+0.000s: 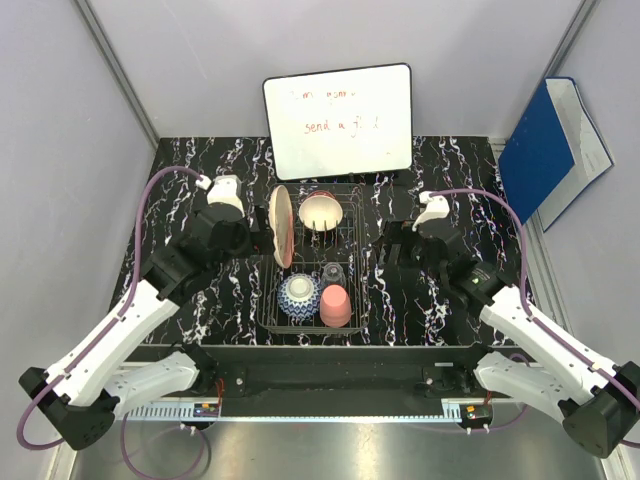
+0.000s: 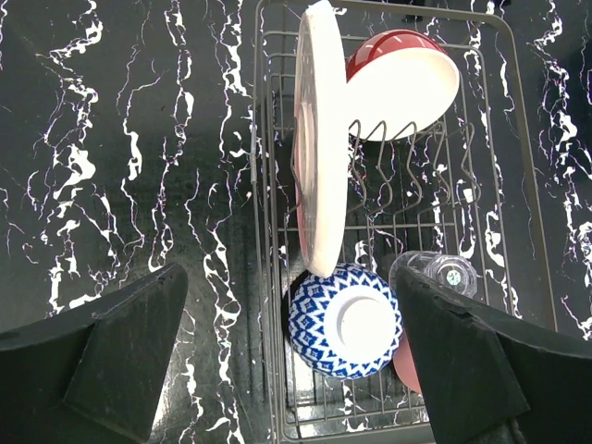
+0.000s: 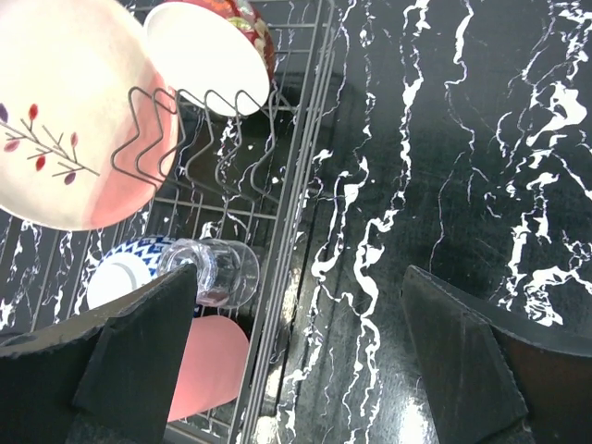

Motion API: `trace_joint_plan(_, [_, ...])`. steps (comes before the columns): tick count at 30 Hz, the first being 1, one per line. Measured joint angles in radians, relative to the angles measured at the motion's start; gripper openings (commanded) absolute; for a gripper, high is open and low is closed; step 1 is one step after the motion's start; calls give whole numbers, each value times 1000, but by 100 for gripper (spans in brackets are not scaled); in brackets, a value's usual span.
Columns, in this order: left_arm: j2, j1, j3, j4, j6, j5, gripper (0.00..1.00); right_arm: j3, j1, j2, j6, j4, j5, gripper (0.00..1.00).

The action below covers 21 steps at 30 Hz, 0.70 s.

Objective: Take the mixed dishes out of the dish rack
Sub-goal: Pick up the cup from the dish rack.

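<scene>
The grey wire dish rack [image 1: 352, 262] stands mid-table. In it a pale pink plate [image 1: 281, 226] stands on edge at the back left, with a cream bowl with red outside [image 1: 322, 210] tilted beside it. A clear glass [image 1: 334, 273], a blue-and-white bowl [image 1: 299, 296] upside down and a salmon-pink cup [image 1: 335, 305] are at the front. My left gripper [image 1: 256, 236] is open and empty, hovering at the rack's left side by the plate [image 2: 319, 139] and above the blue bowl [image 2: 347, 322]. My right gripper [image 1: 390, 250] is open and empty over the rack's right rim [image 3: 296, 240], near the glass [image 3: 217, 273].
A white whiteboard [image 1: 338, 120] with red writing leans at the back. A blue folder [image 1: 545, 150] leans on the right wall. Black marble tabletop [image 1: 450, 170] lies bare on both sides of the rack.
</scene>
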Motion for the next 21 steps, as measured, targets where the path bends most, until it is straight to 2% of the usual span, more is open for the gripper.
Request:
trace_joint_plan(7, [-33,0,-30,4,-6,-10,99,13,34,9,0,-29,-94,100])
trace_joint_plan(12, [-84,0,-49,18,-6,-18,99,110,208,87,0,-93,-77,100])
trace_joint_plan(17, [-121,0,-62,33,-6,-27,99,243,406,212,0,-145,10,100])
trace_joint_plan(21, [-137,0,-66,37,-6,-32,99,304,485,318,11,-192,85,100])
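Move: The pink cup, upside down in the near end of the rack, lies about 11 cm to the left of the right gripper, 8 cm back and 13 cm below. The clear glass stands some 7 cm farther out than the cup; the blue patterned bowl is roughly 9 cm to the cup's left and 2 cm farther out. The upright plate is 22 cm left of the right gripper and 7 cm ahead. From the left gripper, the cup lies about 16 cm right, 8 cm back and 18 cm below. Sweep the open right gripper about 13 cm left and 8 cm back, over the rack's right edge to above the pink cup, staying near the same height. Swing its fingers some 25 degrees counter-clockwise on the way and let its left side dip a little, without touching the cup yet. Ease the open left gripper a couple of centimetres left, up and back, clear of the plate. ##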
